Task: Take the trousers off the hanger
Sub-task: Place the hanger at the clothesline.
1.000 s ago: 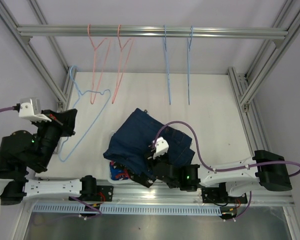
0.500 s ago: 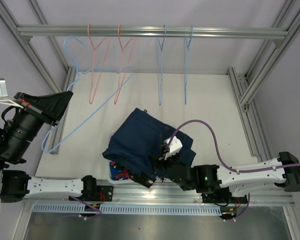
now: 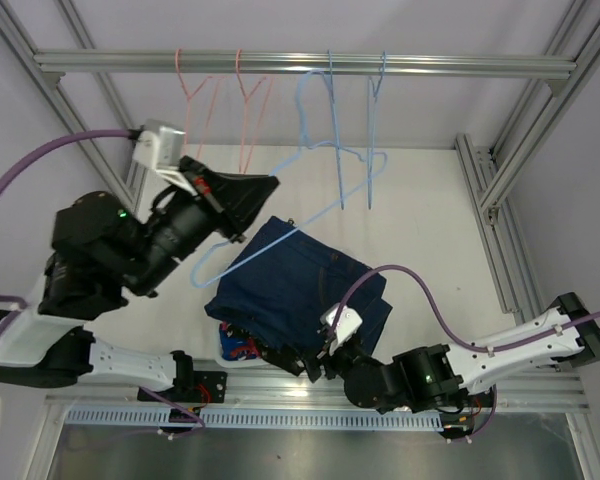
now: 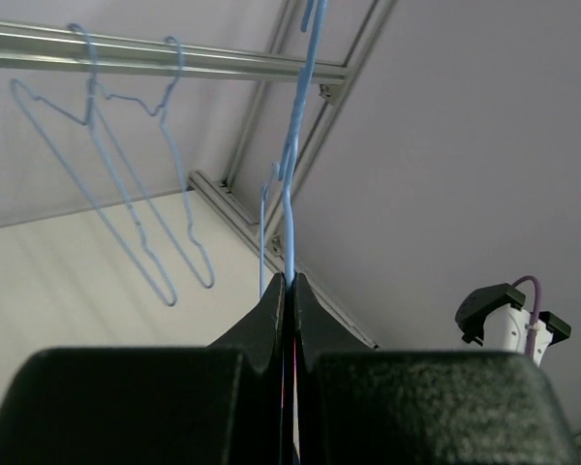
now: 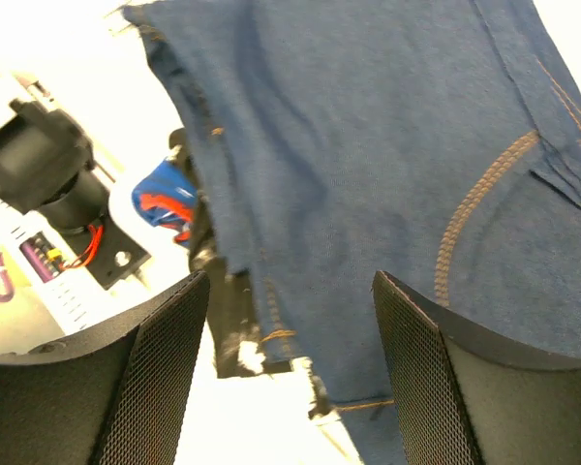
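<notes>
The dark blue denim trousers [image 3: 300,285] lie crumpled on top of a pile at the near middle of the table, off the hanger. A blue trousers piece with a red-white pattern [image 3: 237,346] peeks out under them. My left gripper [image 3: 274,183] is raised above the table, shut on the empty light blue wire hanger [image 3: 340,193], whose hook reaches up toward the rail. In the left wrist view the hanger wire [image 4: 290,194] rises from between the closed fingers of the gripper [image 4: 290,283]. My right gripper [image 5: 289,276] stands open low over the denim's [image 5: 397,145] near edge, holding nothing.
An aluminium rail [image 3: 430,65] crosses the back, with two pink hangers [image 3: 245,110] and two blue hangers [image 3: 374,130] hanging empty. Frame posts stand on both sides. A black cloth with white marks [image 5: 234,334] lies under the denim beside the left arm's base [image 3: 195,378].
My left arm has swung the blue hanger from the far left up and right toward the rail's middle. My right gripper has opened wider and drawn back toward the table's near edge.
</notes>
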`<state>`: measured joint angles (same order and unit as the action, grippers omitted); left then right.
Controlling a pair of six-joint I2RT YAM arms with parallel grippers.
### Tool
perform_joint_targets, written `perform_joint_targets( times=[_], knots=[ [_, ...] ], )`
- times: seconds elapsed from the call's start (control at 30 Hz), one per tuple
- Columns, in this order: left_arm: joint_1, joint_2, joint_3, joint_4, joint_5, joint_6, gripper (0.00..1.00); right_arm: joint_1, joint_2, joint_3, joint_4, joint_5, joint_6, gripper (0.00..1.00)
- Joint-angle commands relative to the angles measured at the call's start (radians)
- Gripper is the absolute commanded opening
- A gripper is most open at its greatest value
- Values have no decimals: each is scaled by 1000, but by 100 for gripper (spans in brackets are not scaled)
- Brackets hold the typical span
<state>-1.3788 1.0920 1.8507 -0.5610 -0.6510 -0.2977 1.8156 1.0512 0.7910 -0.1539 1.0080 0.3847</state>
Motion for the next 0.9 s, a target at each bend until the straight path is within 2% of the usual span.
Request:
perform_joint_targets(
  times=[0.0, 0.17, 0.33, 0.47, 0.67, 0.87],
  knots=[
    [-3, 86, 97, 30, 96, -31, 1, 47, 48, 89, -73, 55, 2, 73],
    [23, 302, 307, -31, 65, -46, 1, 106, 81, 109, -88, 95, 17, 74],
    [104, 456, 447, -69, 224, -122, 0, 117, 58, 59, -113, 89, 63, 75],
    [182, 566, 551, -82, 278, -173, 1, 117, 0, -10, -111, 78, 114, 76],
    [207, 677, 590, 21, 237, -135, 1, 117, -25, -91, -107, 53, 180, 76],
    [245, 799, 662, 99, 208, -118, 0, 119, -3, -99, -173, 40, 258, 77]
  ],
)
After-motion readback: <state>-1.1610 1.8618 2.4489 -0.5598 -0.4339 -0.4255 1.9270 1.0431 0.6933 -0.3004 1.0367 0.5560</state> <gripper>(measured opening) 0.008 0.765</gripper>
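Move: The empty spot near the clothesline's right end, where the held blue hanger goes, lies about 26 cm to the left gripper's right, roughly 24 cm ahead and 8 cm above. Two hung blue hangers come before it, some 8 and 17 cm to the gripper's right, 24 cm ahead, bodies about 8 cm lower. From the open right gripper, the trousers lie about 13 cm ahead, 4 cm left and 11 cm down; that spot, 35 cm ahead, 22 cm right, 40 cm up. Bring the left gripper, still pinching the blue hanger hook-up, about 20 cm right, level at first, then curve forward some 11 cm towards the clothesline's free right end, sinking a little as it nears. Meanwhile ease the right gripper back slightly, then lower it about 5 cm with fingers open, near the trousers' close edge. ##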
